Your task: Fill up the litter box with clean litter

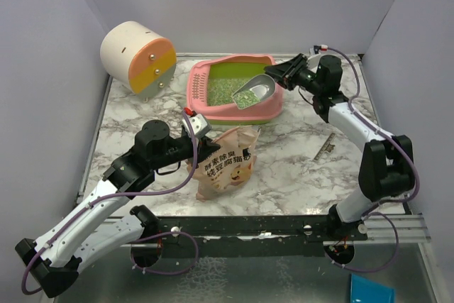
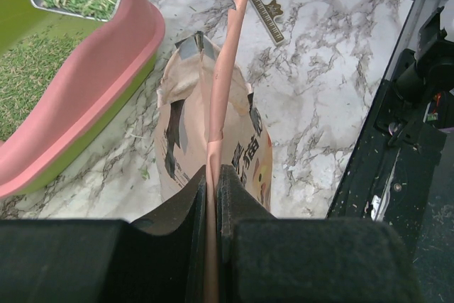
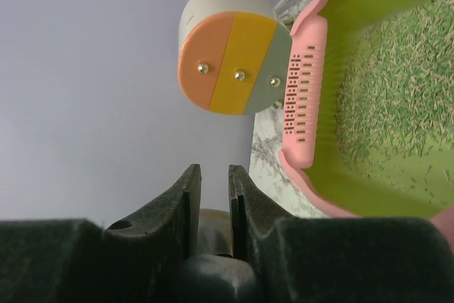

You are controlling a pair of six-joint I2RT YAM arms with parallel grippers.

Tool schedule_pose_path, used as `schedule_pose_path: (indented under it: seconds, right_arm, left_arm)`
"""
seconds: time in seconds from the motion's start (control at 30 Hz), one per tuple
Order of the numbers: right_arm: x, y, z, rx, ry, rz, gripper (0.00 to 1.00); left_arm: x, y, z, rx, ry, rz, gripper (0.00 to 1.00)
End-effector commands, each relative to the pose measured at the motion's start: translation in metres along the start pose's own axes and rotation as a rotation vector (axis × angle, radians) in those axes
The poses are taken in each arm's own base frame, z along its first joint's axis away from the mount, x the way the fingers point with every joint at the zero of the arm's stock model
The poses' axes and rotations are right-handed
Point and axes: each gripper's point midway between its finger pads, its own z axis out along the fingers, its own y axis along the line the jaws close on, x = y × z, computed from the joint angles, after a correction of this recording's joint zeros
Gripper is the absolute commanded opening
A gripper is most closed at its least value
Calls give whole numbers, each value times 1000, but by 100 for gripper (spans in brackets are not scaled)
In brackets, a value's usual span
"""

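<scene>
The pink litter box (image 1: pixel 221 113) with its green basin stands at the back of the table, and pale green clean litter (image 1: pixel 221 90) covers part of its floor. My right gripper (image 1: pixel 281 74) is shut on the handle of a grey scoop (image 1: pixel 255 92), which hangs over the box's right end, full of litter. In the right wrist view the fingers (image 3: pixel 210 172) pinch the grey handle (image 3: pixel 213 228), with the box's slotted end (image 3: pixel 305 90) beyond. My left gripper (image 1: pixel 201 127) is shut on the top edge of the beige pouch (image 1: pixel 225 163), which stands upright in front of the box; the jaws (image 2: pixel 211 175) clamp its pink seal strip (image 2: pixel 223 69).
A cream-and-orange cylinder (image 1: pixel 138 54) lies at the back left beside the box. A small dark clip (image 1: pixel 324 148) lies on the marble to the right of the pouch. Purple walls close in both sides and the back. A blue object (image 1: pixel 371 290) sits below the table's near edge.
</scene>
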Motion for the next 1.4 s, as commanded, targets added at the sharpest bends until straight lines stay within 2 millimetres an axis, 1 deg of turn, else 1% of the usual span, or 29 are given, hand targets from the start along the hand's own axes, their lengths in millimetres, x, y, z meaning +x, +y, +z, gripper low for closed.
schedule_pose_path:
  seconds: [0.0,0.13,0.27,0.3,0.33,0.4,0.47,0.53,0.57,0.7,0.8,0.9,0.93,1.03,1.1,1.13,1.2,1.27,1.37]
  right_arm:
    - [-26,16,19,-69,21,-8,1]
    - [-55,20,42,-76,11,-18,1]
    - [-83,19,73,-67,0,-55,1]
    - [-90,21,81,-79,-6,-82,1]
    - [-96,15,91,-56,3,-93,1]
    - [-110,17,109,-72,6,-173,1]
    - [-122,14,125,-70,5,-252,1]
    - [-135,8,135,-50,-27,-326,1]
    - [-141,7,138,-49,-47,-391,1]
    - [-153,4,136,-19,-111,-547,1]
    - [-159,10,127,18,-153,-667,1]
    - [-167,27,115,66,-221,-818,1]
    - [-170,38,109,84,-251,-869,1]
    - [-176,60,97,124,-310,-995,1]
    - [-175,78,89,144,-350,-1086,1]
    - [-175,88,86,152,-370,-1128,1]
    - [-167,106,81,149,-392,-1218,1]
    - [-156,123,77,160,-412,-1308,1]
    - [-131,141,74,196,-440,-1452,1]
  left_arm:
    - [-46,-3,-9,-3,-172,54,0]
    - [-46,-1,-9,-12,-167,56,0]
    - [-45,1,-6,-17,-160,52,0]
    - [-45,1,-6,-18,-157,52,0]
    - [-45,2,-5,-19,-156,51,0]
    - [-45,3,-4,-22,-154,50,0]
    - [-45,3,-3,-20,-151,48,0]
    - [-45,3,-2,-21,-150,46,0]
    - [-44,3,-2,-21,-148,46,0]
    - [-45,5,-2,-29,-148,50,0]
    - [-43,6,0,-35,-142,56,0]
    - [-41,8,2,-37,-132,62,0]
    - [-40,8,4,-36,-127,61,0]
    - [-39,8,8,-27,-119,59,0]
    - [-38,9,10,-24,-119,58,0]
    - [-38,9,11,-23,-121,60,0]
    - [-38,9,13,-21,-119,60,0]
    - [-38,9,13,-20,-119,59,0]
    - [-39,10,14,-20,-124,61,0]
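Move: Out ahead of the right hand, which already holds the loaded scoop, the litter box's middle lies about 8 cm farther out, 12 cm to the left and 20 cm below. The litter bag stands some 24 cm back and 14 cm left of this hand, the small ruler 15 cm back and 23 cm right. From the left hand, the box's middle is about 33 cm ahead and 6 cm right. Carrying the full scoop forward about 20 cm over the far right part of the litter box, the right hand then rolls some 70 degrees about its fingers, left side sinking, to tip the scoop. Still rolling, it draws back about 5 cm and climbs steeply, keeping its grip. The left hand keeps the bag's rim pinched. ##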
